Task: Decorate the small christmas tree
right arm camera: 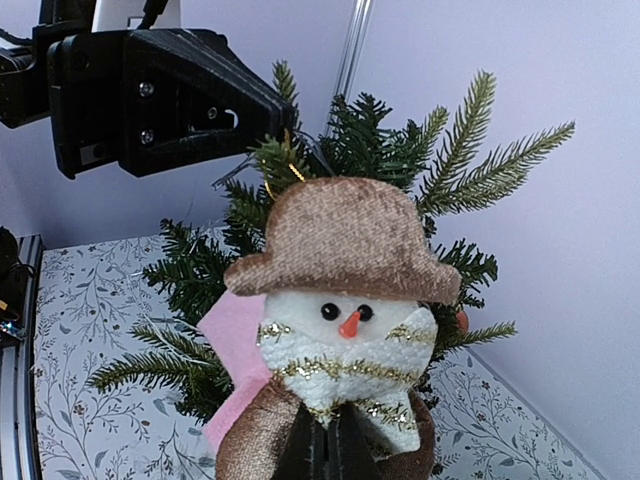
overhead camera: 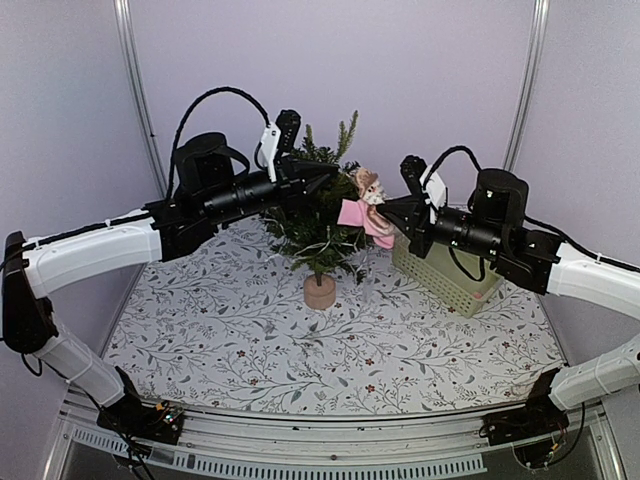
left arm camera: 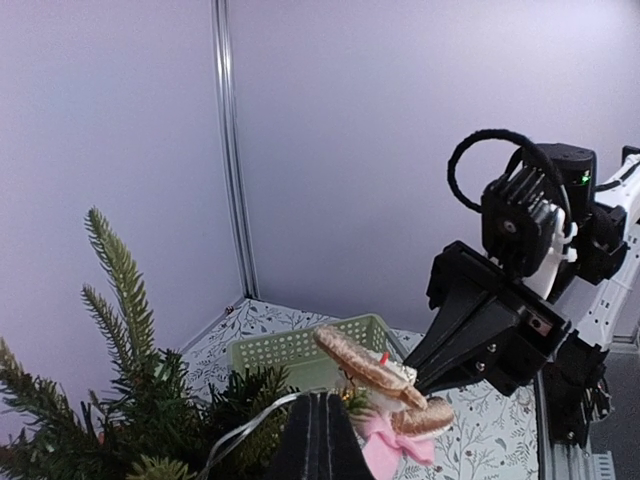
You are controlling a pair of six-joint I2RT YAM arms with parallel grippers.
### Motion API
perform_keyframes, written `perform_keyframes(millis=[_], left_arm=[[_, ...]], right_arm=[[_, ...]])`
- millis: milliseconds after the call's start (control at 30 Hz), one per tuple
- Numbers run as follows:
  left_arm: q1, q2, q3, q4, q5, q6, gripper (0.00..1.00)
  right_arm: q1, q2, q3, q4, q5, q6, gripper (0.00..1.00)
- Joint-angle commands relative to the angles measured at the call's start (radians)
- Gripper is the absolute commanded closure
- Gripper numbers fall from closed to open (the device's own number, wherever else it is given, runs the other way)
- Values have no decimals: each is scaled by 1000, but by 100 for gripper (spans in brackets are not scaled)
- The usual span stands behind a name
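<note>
The small christmas tree [overhead camera: 310,225] stands mid-table on a tan base [overhead camera: 320,291]. A plush snowman [right arm camera: 345,320] with a brown hat and white scarf hangs against the tree's right side, and my right gripper [right arm camera: 338,440] is shut on its lower body. From the overhead camera that gripper [overhead camera: 385,212] points left at the tree. My left gripper [overhead camera: 330,172] reaches into the upper branches from the left, jaws shut [left arm camera: 325,398]. The snowman's [left arm camera: 385,385] gold loop lies right at the left gripper's tip; I cannot tell whether it is pinched.
A pale green perforated basket [overhead camera: 440,275] sits right of the tree, under my right arm. A thin silver strand [left arm camera: 240,430] runs through the branches. The floral tablecloth [overhead camera: 300,350] spreads in front. Purple walls with metal posts close in the back.
</note>
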Motion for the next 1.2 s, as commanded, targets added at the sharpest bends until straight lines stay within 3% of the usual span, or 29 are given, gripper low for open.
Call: perform_keyframes(millis=[0, 800, 1067, 1167], left_arm=[[-12, 18, 34, -6, -29, 9, 100], [-15, 26, 34, -59, -79, 15, 100], [-17, 1, 22, -53, -93, 15, 74], [-16, -20, 6, -45, -103, 15, 68]], right_arm=[[2, 3, 40, -22, 41, 9, 100], [73, 38, 48, -131, 47, -30, 100], [90, 34, 52, -151, 51, -36, 100], [93, 27, 49, -156, 48, -33, 93]])
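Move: The right hand holds the snowman ornament; the branch tip its gold loop is meant for lies about 7 cm to its left, 2 cm ahead and 7 cm higher. The middle of the tree is some 10 cm left and 3 cm ahead of that hand and about 12 cm lower; the green basket stands roughly 18 cm to its right, 9 cm farther out and 30 cm below. From the left hand's shut fingers the same tip is level with them fore and aft, about 2 cm right and 1 cm lower. With the gold loop up at the branch tip, the right hand keeps its pinch on the snowman and eases down about 3 cm, first edging slightly forward and then swinging some 2 cm back and 2 cm left, the wrist rolling a little so that its left side sinks. The left hand, shut on the branch tip and loop, follows about 1 cm forward and 1 cm down, then stays there and opens its fingers to roughly a quarter, the branch left lying between them. ##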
